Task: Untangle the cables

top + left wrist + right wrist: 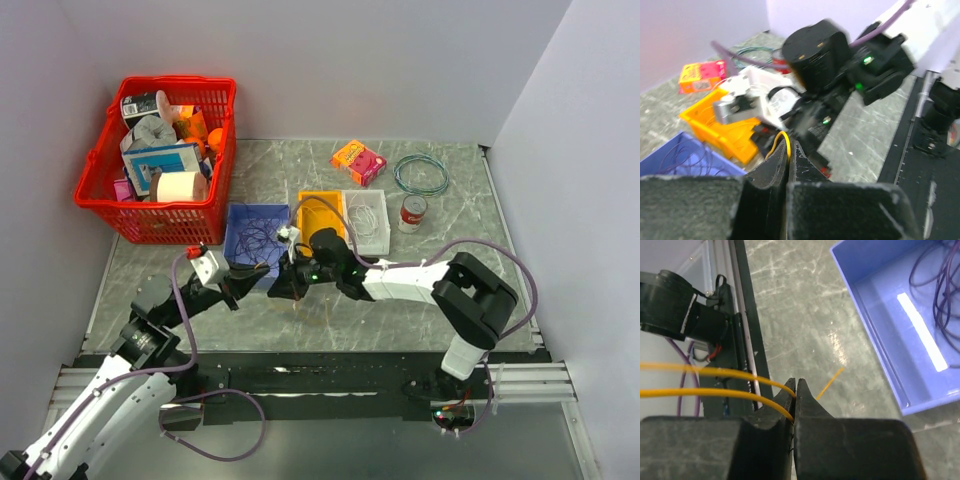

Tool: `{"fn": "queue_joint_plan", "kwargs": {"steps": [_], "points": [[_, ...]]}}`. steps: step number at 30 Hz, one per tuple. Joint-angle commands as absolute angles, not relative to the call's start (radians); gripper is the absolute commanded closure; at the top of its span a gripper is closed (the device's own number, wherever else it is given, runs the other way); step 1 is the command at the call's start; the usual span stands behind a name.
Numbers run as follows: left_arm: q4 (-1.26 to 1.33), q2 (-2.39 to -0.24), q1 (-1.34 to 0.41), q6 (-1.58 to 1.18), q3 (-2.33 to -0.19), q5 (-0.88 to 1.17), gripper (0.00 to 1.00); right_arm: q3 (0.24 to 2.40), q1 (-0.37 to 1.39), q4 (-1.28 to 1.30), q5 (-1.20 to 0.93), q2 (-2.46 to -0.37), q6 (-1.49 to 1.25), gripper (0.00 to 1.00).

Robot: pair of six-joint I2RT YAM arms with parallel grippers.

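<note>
A yellow-orange cable [715,391] runs as two strands from the left into my right gripper [796,383], which is shut on it. Its short end [830,382] pokes out past the tips over the table. My left gripper [791,146] is shut on the same yellow cable [783,136], which loops up just beyond its tips. In the top view the left gripper [258,285] and the right gripper [284,286] meet tip to tip in front of the blue bin [240,215]. Dark purple cables [940,290] lie in that bin. A white cable [368,225] lies in the clear bin.
A yellow bin [322,200] stands between the blue and clear bins. A full red basket [95,165] sits at the back left. At the back right are a pink-orange box [358,161], a teal coiled ring [420,173] and a can [412,212].
</note>
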State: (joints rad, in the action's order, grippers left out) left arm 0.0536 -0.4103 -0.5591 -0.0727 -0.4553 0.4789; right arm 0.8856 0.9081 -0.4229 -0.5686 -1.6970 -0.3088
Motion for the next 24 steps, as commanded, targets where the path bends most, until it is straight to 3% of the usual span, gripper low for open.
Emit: {"fn": "queue_joint_plan", "kwargs": {"steps": [1,3,4,5,8,11,24], "points": [[0.049,-0.399,-0.549,-0.092,-0.48,0.368,0.96,0.946,0.873,-0.283,-0.537,-1.577,-0.285,1.0],[0.031,-0.388,-0.548,-0.043,-0.469,0.333,0.79,0.986,0.827,-0.142,-0.493,-1.537,-0.268,1.0],[0.006,-0.384,-0.549,-0.013,-0.454,0.316,0.67,0.998,0.807,-0.1,-0.477,-1.501,-0.267,1.0],[0.002,-0.379,-0.549,0.082,-0.445,0.311,0.47,1.008,0.76,-0.056,-0.469,-1.484,-0.271,1.0],[-0.086,-0.359,-0.549,0.259,-0.404,0.328,0.2,1.061,0.692,-0.011,-0.462,-1.442,-0.273,1.0],[-0.113,-0.351,-0.549,0.31,-0.368,0.284,0.05,1.143,0.628,0.044,-0.448,-1.445,-0.261,1.0],[-0.1,-0.334,-0.546,0.321,-0.324,0.279,0.02,1.411,0.508,0.003,-0.405,-1.617,-0.337,1.0]]}}
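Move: Both hands still grip the yellow cable. From the right hand, the yellow bin's middle lies about 22 cm ahead, 10 cm to the right and 9 cm down; the blue bin is some 17 cm ahead, 5 cm left, and the white bin 22 cm ahead, 21 cm right, both at about that same depth. From the left hand, the yellow bin is roughly 24 cm ahead, 10 cm right and 24 cm down. The left fingers let go of the yellow cable, opening wide as that hand eases left and a little forward, then sinks about 9 cm, its tips tilting down. The right fingers keep their pinch and carry the cable forward and up, nearly 20 cm each way, and about 10 cm right to above the yellow bin, turning some 30 degrees clockwise. ##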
